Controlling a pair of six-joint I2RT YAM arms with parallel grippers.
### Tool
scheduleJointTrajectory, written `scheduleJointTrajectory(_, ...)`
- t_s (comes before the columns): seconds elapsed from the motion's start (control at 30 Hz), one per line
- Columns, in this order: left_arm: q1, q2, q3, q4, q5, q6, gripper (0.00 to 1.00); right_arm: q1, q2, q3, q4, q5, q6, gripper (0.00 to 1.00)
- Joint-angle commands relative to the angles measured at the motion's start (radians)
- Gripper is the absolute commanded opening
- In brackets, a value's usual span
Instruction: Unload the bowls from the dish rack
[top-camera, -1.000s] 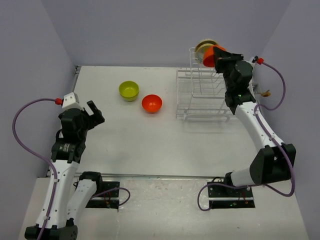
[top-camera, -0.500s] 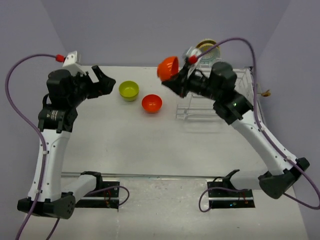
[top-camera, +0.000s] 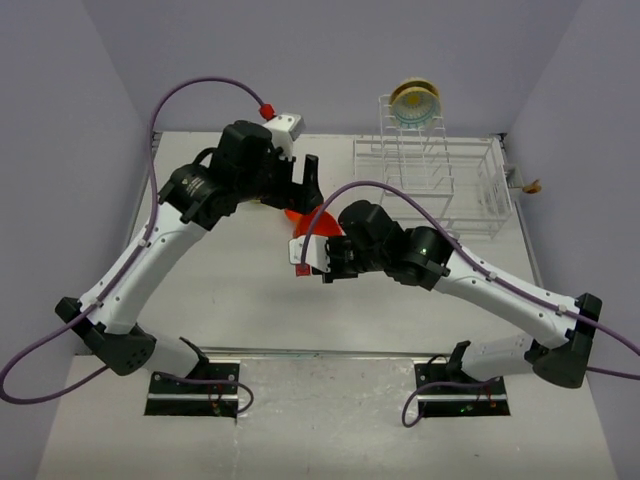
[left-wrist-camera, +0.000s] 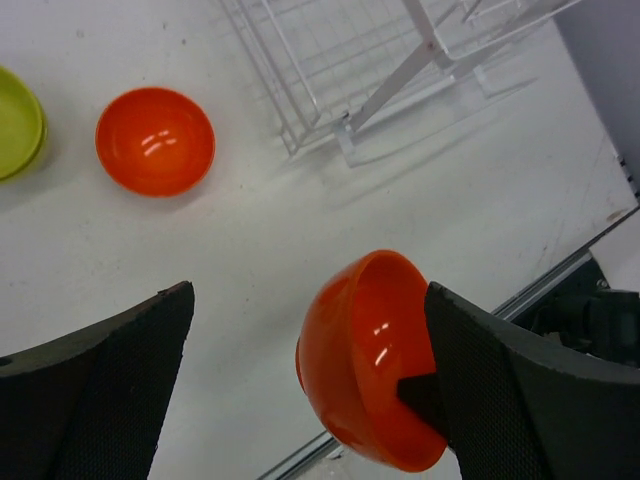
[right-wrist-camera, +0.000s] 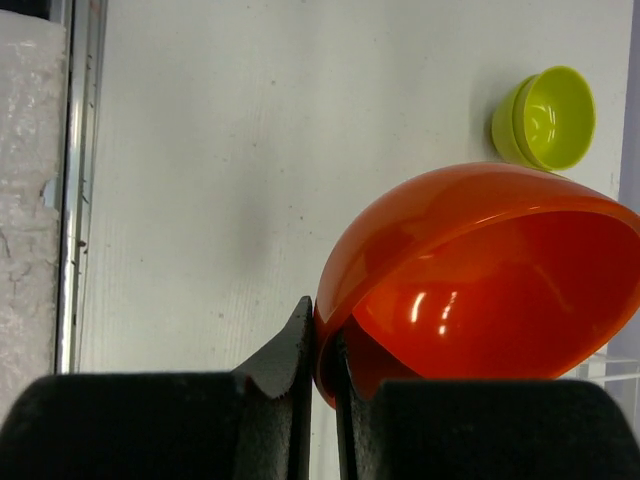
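Observation:
My right gripper (right-wrist-camera: 327, 332) is shut on the rim of a glossy orange-red bowl (right-wrist-camera: 480, 285) and holds it tilted above the table; the left wrist view also shows it (left-wrist-camera: 360, 360). My left gripper (left-wrist-camera: 308, 295) is open and empty, close beside that bowl and a little higher. A second orange-red bowl (left-wrist-camera: 155, 140) and a lime-green bowl (right-wrist-camera: 545, 115) sit upright on the table. The floral cream bowl (top-camera: 414, 103) stands on edge in the upright section of the white wire dish rack (top-camera: 455, 141). In the top view both grippers, left (top-camera: 303, 188) and right (top-camera: 318, 250), meet mid-table.
The rack's low basket (left-wrist-camera: 330, 60) holds no bowls. A metal rail (right-wrist-camera: 75, 180) runs along the table's near edge. Purple cables loop from both arms. Grey walls close in the back and both sides.
My right arm has carried the orange-red bowl from beside the rack down to the middle of the table. My left arm has swung right, over the bowls on the table.

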Motion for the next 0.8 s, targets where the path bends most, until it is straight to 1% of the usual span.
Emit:
scheduleJointTrajectory(0.0,-0.08,0.0,0.004,-0.1,-0.188,0.009,0.95,0.006,0.001,0.062,0.002,0.107,-0.073,0.0)
scheduleJointTrajectory(0.07,-0.095,0.0,-0.011,-0.114,-0.224,0.003,0.9,0.008,0.002,0.062,0.001,0.133,-0.069,0.0)
scheduleJointTrajectory(0.13,-0.102,-0.003,-0.034,-0.117,-0.229,0.003,0.86,0.008,0.009,0.066,0.01,0.15,-0.069,0.0)
scheduleJointTrajectory(0.17,-0.109,-0.003,-0.042,-0.116,-0.227,0.003,0.78,0.008,0.019,0.074,0.014,0.172,-0.07,0.0)
scheduleJointTrajectory(0.23,-0.12,-0.001,-0.057,-0.117,-0.238,0.003,0.72,0.009,0.036,0.088,0.019,0.199,-0.07,0.0)
scheduleJointTrajectory(0.27,-0.128,-0.001,-0.075,-0.116,-0.244,0.003,0.64,0.009,0.044,0.094,0.021,0.218,-0.064,0.0)
scheduleJointTrajectory(0.3,-0.129,-0.003,-0.083,-0.116,-0.252,0.002,0.61,0.009,0.051,0.108,0.027,0.263,-0.059,0.0)
scheduleJointTrajectory(0.33,-0.129,0.002,-0.092,-0.117,-0.274,-0.001,0.52,0.008,0.065,0.112,0.028,0.276,-0.055,0.0)
scheduleJointTrajectory(0.4,-0.131,0.02,-0.094,-0.125,-0.311,-0.004,0.41,0.009,0.076,0.12,0.034,0.285,-0.053,0.0)
scheduleJointTrajectory(0.43,-0.129,0.026,-0.089,-0.125,-0.319,-0.004,0.3,0.013,0.078,0.119,0.042,0.284,-0.055,0.0)
scheduleJointTrajectory(0.47,-0.129,0.037,-0.085,-0.127,-0.325,-0.004,0.24,0.017,0.079,0.114,0.051,0.288,-0.055,0.0)
scheduleJointTrajectory(0.5,-0.129,0.052,-0.076,-0.128,-0.339,-0.006,0.11,0.02,0.082,0.112,0.063,0.296,-0.056,0.0)
scheduleJointTrajectory(0.53,-0.129,0.059,-0.073,-0.127,-0.348,-0.007,0.01,0.023,0.084,0.111,0.07,0.301,-0.056,0.0)
scheduleJointTrajectory(0.7,-0.129,0.065,-0.085,-0.088,-0.403,-0.015,0.0,0.023,0.081,0.077,0.132,0.333,-0.044,0.0)
scheduleJointTrajectory(0.73,-0.129,0.063,-0.089,-0.079,-0.416,-0.02,0.0,0.023,0.072,0.057,0.143,0.336,-0.035,0.19)
scheduleJointTrajectory(0.77,-0.129,0.06,-0.094,-0.059,-0.439,-0.023,0.0,0.025,0.065,0.045,0.154,0.339,-0.029,0.33)
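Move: The orange bowl held by the right gripper has its middle about 4 cm back, 4 cm right and 9 cm below the left hand. The orange bowl on the table lies some 16 cm straight ahead and 29 cm below that hand; the stacked green bowls are about 25 cm ahead, 14 cm left, equally low. From the right hand, which pinches the near rim, the held bowl's middle is about 6 cm straight ahead at its own height. Downward by about 8 cm, after first drawing back 1–2 cm and then coming forward again, the left hand settles onto the held orange bowl, rolling some 20 degrees so its left side rises, and shuts its open fingers on the bowl's left rim. The right hand meanwhile carries the bowl forward about 4 cm and tilts up 10 degrees, then starts to open at the very end. ##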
